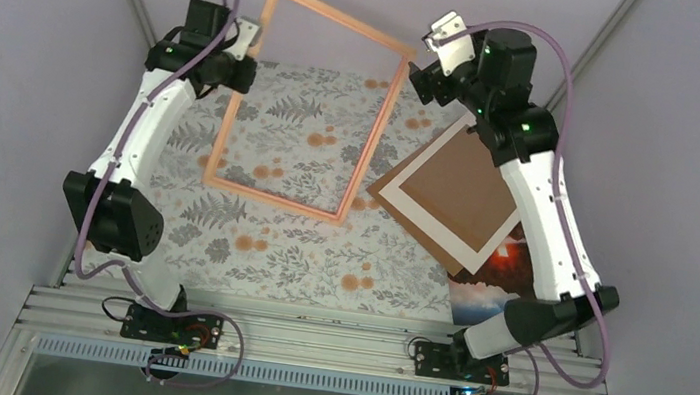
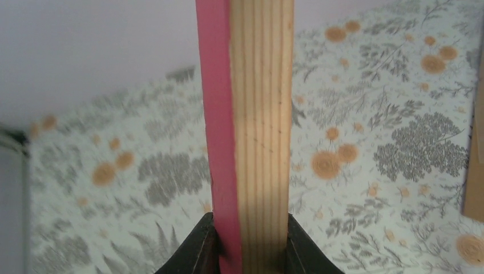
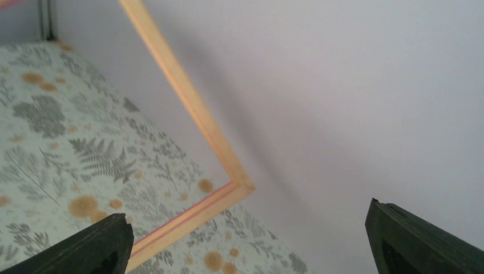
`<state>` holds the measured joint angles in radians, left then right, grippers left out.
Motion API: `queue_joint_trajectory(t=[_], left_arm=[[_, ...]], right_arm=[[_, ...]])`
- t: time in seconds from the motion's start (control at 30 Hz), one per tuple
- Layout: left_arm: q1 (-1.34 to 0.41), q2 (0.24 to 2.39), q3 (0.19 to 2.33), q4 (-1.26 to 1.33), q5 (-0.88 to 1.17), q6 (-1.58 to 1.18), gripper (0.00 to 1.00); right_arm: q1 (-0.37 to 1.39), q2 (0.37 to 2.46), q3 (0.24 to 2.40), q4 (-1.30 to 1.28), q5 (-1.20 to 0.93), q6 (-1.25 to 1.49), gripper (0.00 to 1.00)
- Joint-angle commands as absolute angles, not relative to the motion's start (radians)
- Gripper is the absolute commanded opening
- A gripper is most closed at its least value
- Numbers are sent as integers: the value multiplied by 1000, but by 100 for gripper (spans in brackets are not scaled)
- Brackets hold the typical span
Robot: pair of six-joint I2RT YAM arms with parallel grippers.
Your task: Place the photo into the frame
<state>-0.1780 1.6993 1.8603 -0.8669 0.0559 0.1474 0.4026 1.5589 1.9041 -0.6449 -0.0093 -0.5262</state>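
The frame (image 1: 270,200) hangs tilted above the floral cloth, its far end raised toward the back wall. My left gripper (image 1: 244,45) is shut on the frame's left rail. In the left wrist view the rail (image 2: 259,114), pink on one side and bare wood on the other, runs up from between the black fingers (image 2: 200,245). My right gripper (image 1: 438,39) is open just off the frame's far right corner and holds nothing. Its wrist view shows that corner (image 3: 237,182) ahead of the wide-apart fingers (image 3: 97,245). The photo (image 1: 506,275) lies at the right, mostly covered.
A white border mat (image 1: 424,222) lies on a brown backing board (image 1: 463,186) at the right, both on top of the photo. The floral tablecloth (image 1: 288,260) covers the table. Grey walls close in the back and both sides.
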Motion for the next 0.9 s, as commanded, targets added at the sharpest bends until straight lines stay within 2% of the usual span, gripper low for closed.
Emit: queue_joint_trajectory(t=[0.0, 0.2, 0.43, 0.77, 0.87], left_arm=[[-58, 1711, 1765, -872, 282, 13, 2], [60, 1793, 1622, -865, 487, 32, 2], [95, 1911, 1546, -789, 523, 38, 2], [97, 2026, 1481, -705, 521, -16, 3], [97, 2057, 1496, -711, 504, -2, 9]], right_arm=[[368, 1518, 1838, -586, -108, -429, 100], [244, 1492, 1741, -637, -287, -304, 100], [73, 1443, 1538, -668, -521, -194, 100], [-84, 1395, 1361, -702, -580, -206, 100], [-125, 1399, 1325, -723, -582, -213, 100]])
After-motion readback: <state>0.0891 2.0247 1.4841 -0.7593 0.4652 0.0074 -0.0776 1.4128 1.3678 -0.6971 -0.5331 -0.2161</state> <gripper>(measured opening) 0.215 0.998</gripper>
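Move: The left hand already grips the pink frame's left bar, the frame's middle some 15 cm to its right and 6 cm nearer the base. The bare cloth where it is headed centres about 8 cm back, 11 cm right and 28 cm down. The empty right hand has the white mat on its brown board about 18 cm right, 5 cm back and 42 cm below; the photo's middle lies roughly 28 cm right and 22 cm back; the frame's middle is about 20 cm left, 4 cm back and 12 cm lower. Down some 25 cm the left hand lowers the frame towards the cloth, edging about 5 cm left mostly early on, its wrist tipping roughly 40 degrees until the fingers point nearly straight down; it slows near the table and keeps its pinch. The wide-open right hand backs up slightly away from the frame, then sinks and swings right towards the mat, tipping its fingers down. ##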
